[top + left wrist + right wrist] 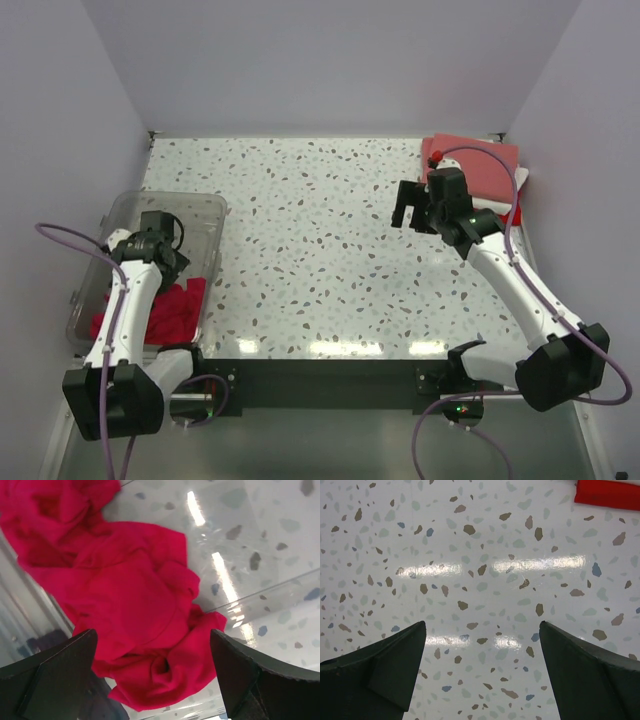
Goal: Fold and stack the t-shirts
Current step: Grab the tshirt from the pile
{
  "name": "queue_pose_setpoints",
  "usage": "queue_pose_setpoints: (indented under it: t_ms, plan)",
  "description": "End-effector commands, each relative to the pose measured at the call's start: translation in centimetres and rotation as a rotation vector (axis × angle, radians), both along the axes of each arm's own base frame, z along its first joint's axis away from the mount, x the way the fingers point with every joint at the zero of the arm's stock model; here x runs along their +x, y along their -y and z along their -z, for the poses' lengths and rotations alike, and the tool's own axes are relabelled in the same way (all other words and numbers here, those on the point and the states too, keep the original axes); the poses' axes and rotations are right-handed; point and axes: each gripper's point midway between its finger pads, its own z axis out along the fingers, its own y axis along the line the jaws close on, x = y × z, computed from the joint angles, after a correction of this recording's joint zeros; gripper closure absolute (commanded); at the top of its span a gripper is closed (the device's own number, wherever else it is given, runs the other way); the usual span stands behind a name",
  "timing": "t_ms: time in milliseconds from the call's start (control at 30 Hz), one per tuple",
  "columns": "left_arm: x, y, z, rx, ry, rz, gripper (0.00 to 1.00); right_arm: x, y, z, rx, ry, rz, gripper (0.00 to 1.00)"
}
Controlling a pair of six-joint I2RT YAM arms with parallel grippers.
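Note:
A crumpled crimson-red t-shirt (170, 310) lies in the clear plastic bin (205, 205) at the left; it fills much of the left wrist view (130, 595). My left gripper (165, 245) hovers over it inside the bin, open and empty, its fingers (55, 675) on either side of the cloth. A stack of folded shirts sits at the far right: a salmon-pink one (480, 165) on top, white (495, 205) and red (514, 214) edges under it. My right gripper (410, 208) is open and empty above the bare table, left of the stack; the red edge (607, 494) shows in its view.
The speckled white table (320, 250) spreads between the bin and the stack. Grey walls close in the back and both sides. A black rail runs along the near edge by the arm bases.

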Motion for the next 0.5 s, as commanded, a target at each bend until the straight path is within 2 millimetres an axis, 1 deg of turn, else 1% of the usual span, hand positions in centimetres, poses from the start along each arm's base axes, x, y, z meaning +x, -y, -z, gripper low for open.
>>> queue_pose_setpoints:
  t_ms: [0, 33, 133, 167, 200, 233, 267, 400, 467]
  plan:
    - [-3.3, -1.1, -0.8, 0.053, 0.008, -0.206, 0.00, 1.0, -0.7, -0.6, 0.040, 0.037, -0.005, 0.01]
    - [-3.5, -1.1, -1.1, 0.052, 0.044, -0.224, 0.00, 0.9, -0.7, -0.3, 0.043, 0.032, -0.005, 0.01]
    - [-4.6, -0.9, -0.6, 0.043, 0.047, -0.259, 0.00, 0.7, -1.0, 0.1, 0.052, 0.023, -0.011, 0.01]
    - [-5.2, -0.8, 0.4, 0.037, 0.019, -0.258, 0.00, 0.7, -0.9, 0.2, 0.052, 0.017, -0.009, 0.01]
    - [-5.3, -0.6, 1.0, 0.030, 0.015, -0.256, 0.00, 0.6, -0.9, 0.2, 0.053, 0.015, -0.008, 0.01]
    - [-5.4, -0.3, 1.4, 0.011, 0.004, -0.246, 0.00, 0.6, -0.9, 0.2, 0.052, 0.017, -0.007, 0.01]
    - [-5.1, -0.2, 1.3, 0.005, 0.014, -0.244, 0.00, 0.5, -0.8, 0.1, 0.051, 0.019, -0.005, 0.01]
    - [-4.7, 0.4, 1.8, -0.037, 0.016, -0.239, 0.00, 0.4, -0.6, 0.1, 0.042, 0.020, -0.002, 0.01]
    - [-4.7, 1.5, 2.8, -0.098, 0.004, -0.227, 0.00, 0.2, -0.5, 0.1, 0.041, 0.019, 0.002, 0.01]
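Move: Below and behind the open left hand lies the red t-shirt, its middle about 6 cm back, 4 cm to the left and some 7 cm lower, on the bin's floor. The bin's near wall runs beyond the shirt, its middle roughly 13 cm back and 7 cm left of the hand; the bin's right wall is level with the hand, about 6 cm to its right. From the right hand the shirt is some 45 cm left, 21 cm back and 16 cm down. Drawing back about 5 cm over the red shirt towards the bin's near wall, the left hand first lifts slightly, then sinks to end some 2 cm lower, closer above the cloth. The wrist turns roughly 10 degrees counter-clockwise and the fingers stay wide open, slanting down and to the left, with no grip taken yet. ##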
